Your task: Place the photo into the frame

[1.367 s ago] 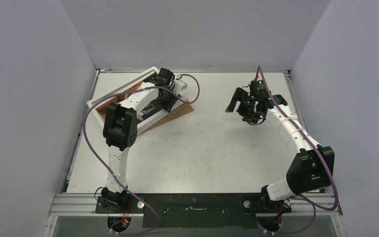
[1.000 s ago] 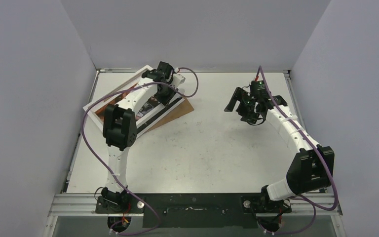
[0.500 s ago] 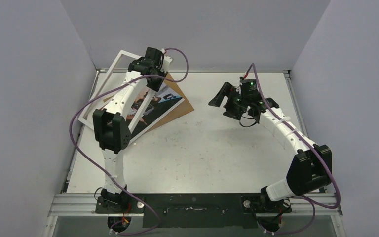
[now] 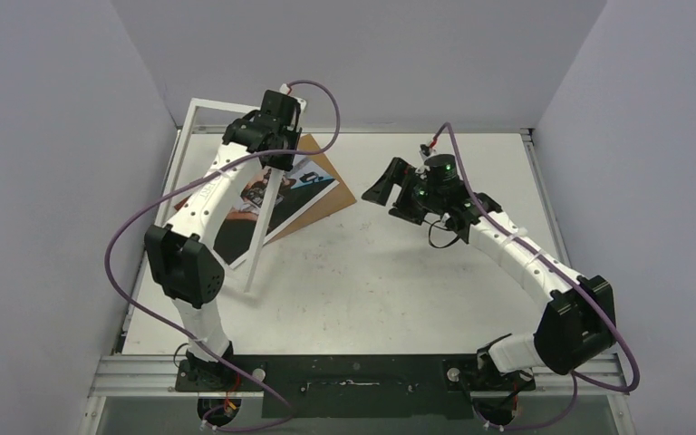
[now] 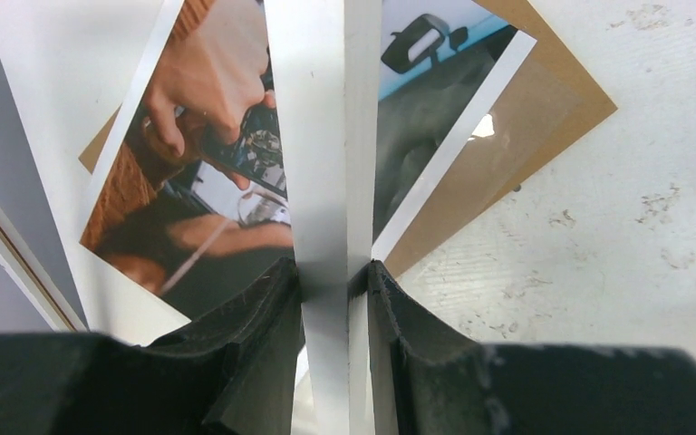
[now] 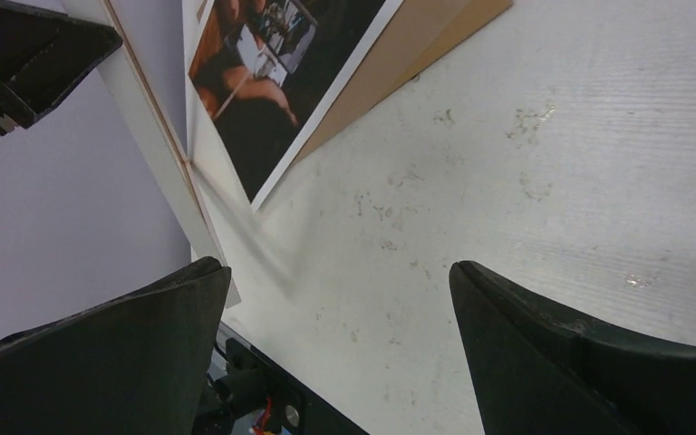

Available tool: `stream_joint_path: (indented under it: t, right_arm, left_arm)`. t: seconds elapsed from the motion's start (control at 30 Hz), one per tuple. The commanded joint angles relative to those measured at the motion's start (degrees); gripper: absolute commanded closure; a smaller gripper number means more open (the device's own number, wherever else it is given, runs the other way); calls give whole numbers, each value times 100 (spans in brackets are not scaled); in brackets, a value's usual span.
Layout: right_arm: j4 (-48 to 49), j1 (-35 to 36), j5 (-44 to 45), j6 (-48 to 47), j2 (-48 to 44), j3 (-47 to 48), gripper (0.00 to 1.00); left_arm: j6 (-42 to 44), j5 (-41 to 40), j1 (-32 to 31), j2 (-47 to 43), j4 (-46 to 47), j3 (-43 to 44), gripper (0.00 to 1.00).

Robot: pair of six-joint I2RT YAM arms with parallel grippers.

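Observation:
My left gripper [image 4: 267, 140] is shut on one rail of the frame [image 4: 261, 240]. It holds the pale frame tipped up off the table, one end low, near the left wall. In the left wrist view the rail [image 5: 326, 136] runs straight up between the pinching fingertips of that gripper [image 5: 333, 272]. The photo [image 4: 299, 192] lies flat below, white-bordered, showing hands in orange and dark tones [image 5: 208, 136]. My right gripper [image 4: 388, 193] hovers open and empty, to the right of the photo. Its wrist view shows the gripper [image 6: 333, 272] open over bare table, and the photo [image 6: 272, 100].
A brown hardboard sheet [image 4: 326, 163] lies under the photo, its corner sticking out to the right [image 5: 526, 136]. Grey walls close in the table [image 4: 399, 290] on the left, back and right. The left arm's purple cable loops above the frame.
The left gripper has lifted the frame off the photo and board and swung it up on edge. The photo now lies uncovered. The right arm has moved left toward the photo, jaws still open.

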Motion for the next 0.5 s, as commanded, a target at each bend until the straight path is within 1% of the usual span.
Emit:
stream_joint_path:
  t: [0.0,0.1,0.2,0.33,0.4,0.47]
  right_arm:
    - [794,501,213,-198,-265,-47,3]
    - [1403,942,293,-284,-273,-109,2]
    - [1964,1502,594,-416,-159,-68,0]
    - [2414,2279,1342,-501,395,240,0]
    - [2536,2633,1748,-366,753,405,0]
    - [2707,2847,1943,-205,1028,539,0]
  left_arm:
    - [-579,-522,-53,-780,104,-161,100]
    - [-758,-454,-53,-993,-22,-269,100]
    - [-956,-346,-46,-1186,-157,-351,100]
    - [-1292,-173,-39,-1394,-282,-441,100]
    - [-1430,-118,-35,-1458,-344,-487,100]
    - [-1539,-59,-35,-1520,-378,-548,100]
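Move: For the empty right hand, the middle of the raised frame's right-hand bar lies about 24 cm left, 4 cm back and 3 cm lower. The photo lies 28 cm to that hand's left, 13 cm ahead and 20 cm below. From the left hand, which already holds that bar near its far end, the photo is 7 cm left, 2 cm ahead and 21 cm below; the backing board beneath the photo is centred 4 cm farther right. Leftward and somewhat back, the right hand sweeps some 15 cm towards the near stretch of the frame's right-hand bar, rising slightly, fingers staying wide open while they swing counter-clockwise and tip upward. The left hand keeps its pinch on the bar, drawing the frame back about 5 cm and up 4 cm, turning it counter-clockwise and letting its left side sink. ##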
